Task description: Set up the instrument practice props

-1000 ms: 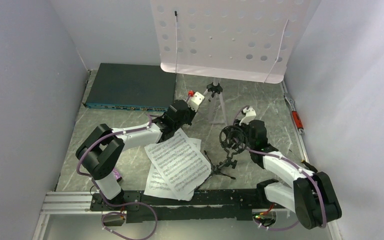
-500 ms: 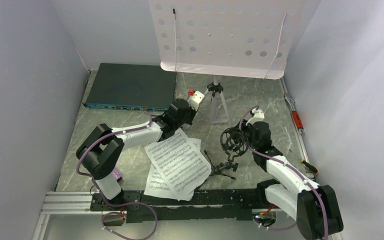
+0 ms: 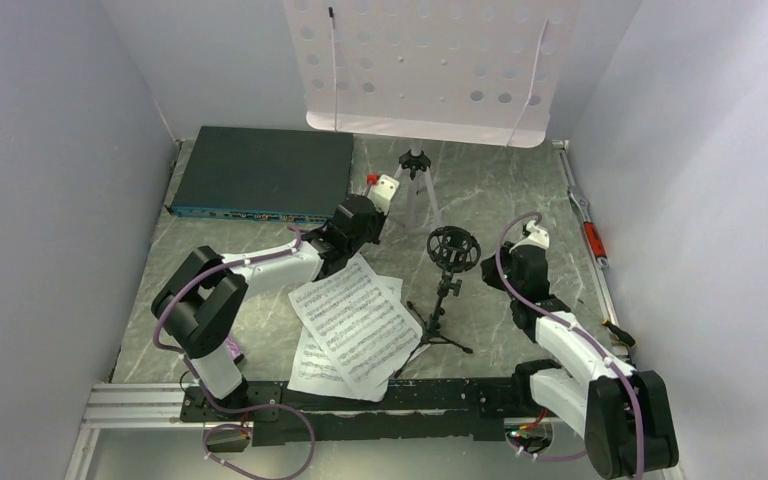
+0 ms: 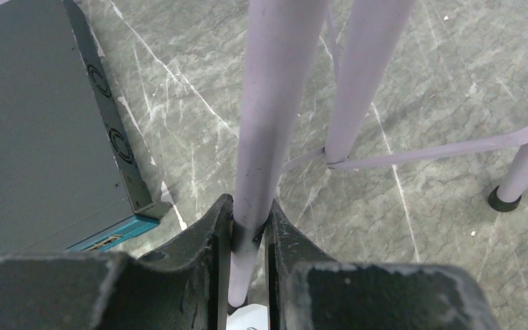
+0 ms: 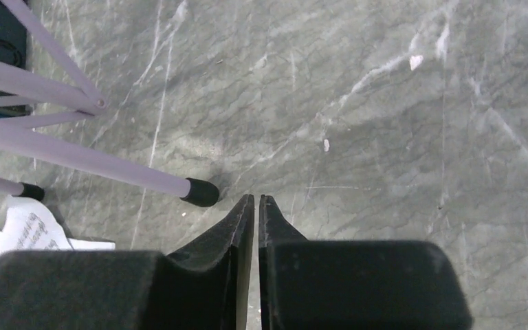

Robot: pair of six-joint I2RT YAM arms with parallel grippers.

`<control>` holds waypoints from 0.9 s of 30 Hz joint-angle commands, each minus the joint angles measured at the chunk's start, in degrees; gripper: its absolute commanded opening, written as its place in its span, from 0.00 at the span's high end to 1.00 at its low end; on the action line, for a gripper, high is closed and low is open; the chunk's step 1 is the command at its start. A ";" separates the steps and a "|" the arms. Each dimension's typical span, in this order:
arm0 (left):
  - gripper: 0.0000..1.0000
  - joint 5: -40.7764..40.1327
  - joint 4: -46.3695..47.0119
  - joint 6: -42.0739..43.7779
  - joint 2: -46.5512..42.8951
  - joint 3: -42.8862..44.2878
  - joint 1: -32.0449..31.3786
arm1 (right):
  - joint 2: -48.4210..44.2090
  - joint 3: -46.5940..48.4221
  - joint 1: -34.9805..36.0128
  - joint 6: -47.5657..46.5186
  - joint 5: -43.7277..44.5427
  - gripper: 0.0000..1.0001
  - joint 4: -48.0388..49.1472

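Note:
The pale lilac music stand (image 3: 425,70) stands at the back on its tripod legs (image 3: 415,185). My left gripper (image 3: 375,200) is shut on one lilac leg (image 4: 268,124), which is pinched between the jaws of the left gripper (image 4: 249,213). The black tripod mic stand (image 3: 445,295) stands upright in the middle, its ring holder (image 3: 453,247) on top. To its right, my right gripper (image 3: 530,238) is apart from it. In the right wrist view the right gripper (image 5: 256,201) is shut on nothing above bare table. Two sheet-music pages (image 3: 355,325) lie overlapped near the front. The microphone is out of view.
A flat dark box with a blue front edge (image 3: 265,170) lies at the back left. A red-handled tool (image 3: 592,238) lies along the right wall. A black-capped foot of the music stand (image 5: 199,191) rests just left of my right fingertips. Walls enclose three sides.
The mic stand went from tilted in my right gripper to standing upright on its own. The right gripper let go, drew back right and shut. The music stand shifted left with my left gripper.

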 commanded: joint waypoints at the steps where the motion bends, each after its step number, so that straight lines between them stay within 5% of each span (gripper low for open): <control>1: 0.97 -2.90 -19.88 -1.85 4.41 -4.30 -0.31 | -2.69 -0.20 0.00 -2.80 -5.88 0.80 5.22; 12: 0.97 -1.38 -20.52 0.52 4.29 -2.20 -1.67 | 3.16 3.81 -0.02 -8.09 -16.42 0.25 18.33; 20: 0.97 -0.21 -19.98 1.32 4.41 -2.08 -2.36 | 9.27 13.43 -2.15 -9.57 -19.89 0.08 24.41; 27: 0.98 0.53 -19.66 3.60 4.60 -2.02 -2.59 | 12.61 22.10 -3.86 -14.90 -31.03 0.06 26.52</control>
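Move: The music stand's hub, where its tripod legs meet, is about 17 cm ahead of the empty right hand, 14 cm left and 18 cm above. The mic stand's ring mount is some 7 cm left, 2 cm ahead and 4 cm above that hand. From the left hand, still closed on one stand leg, the hub lies roughly 11 cm ahead, 7 cm right and 12 cm above. Opening wide, the right hand rises some 15 cm, forward and left towards the music stand's hub, fingers tipping up. ##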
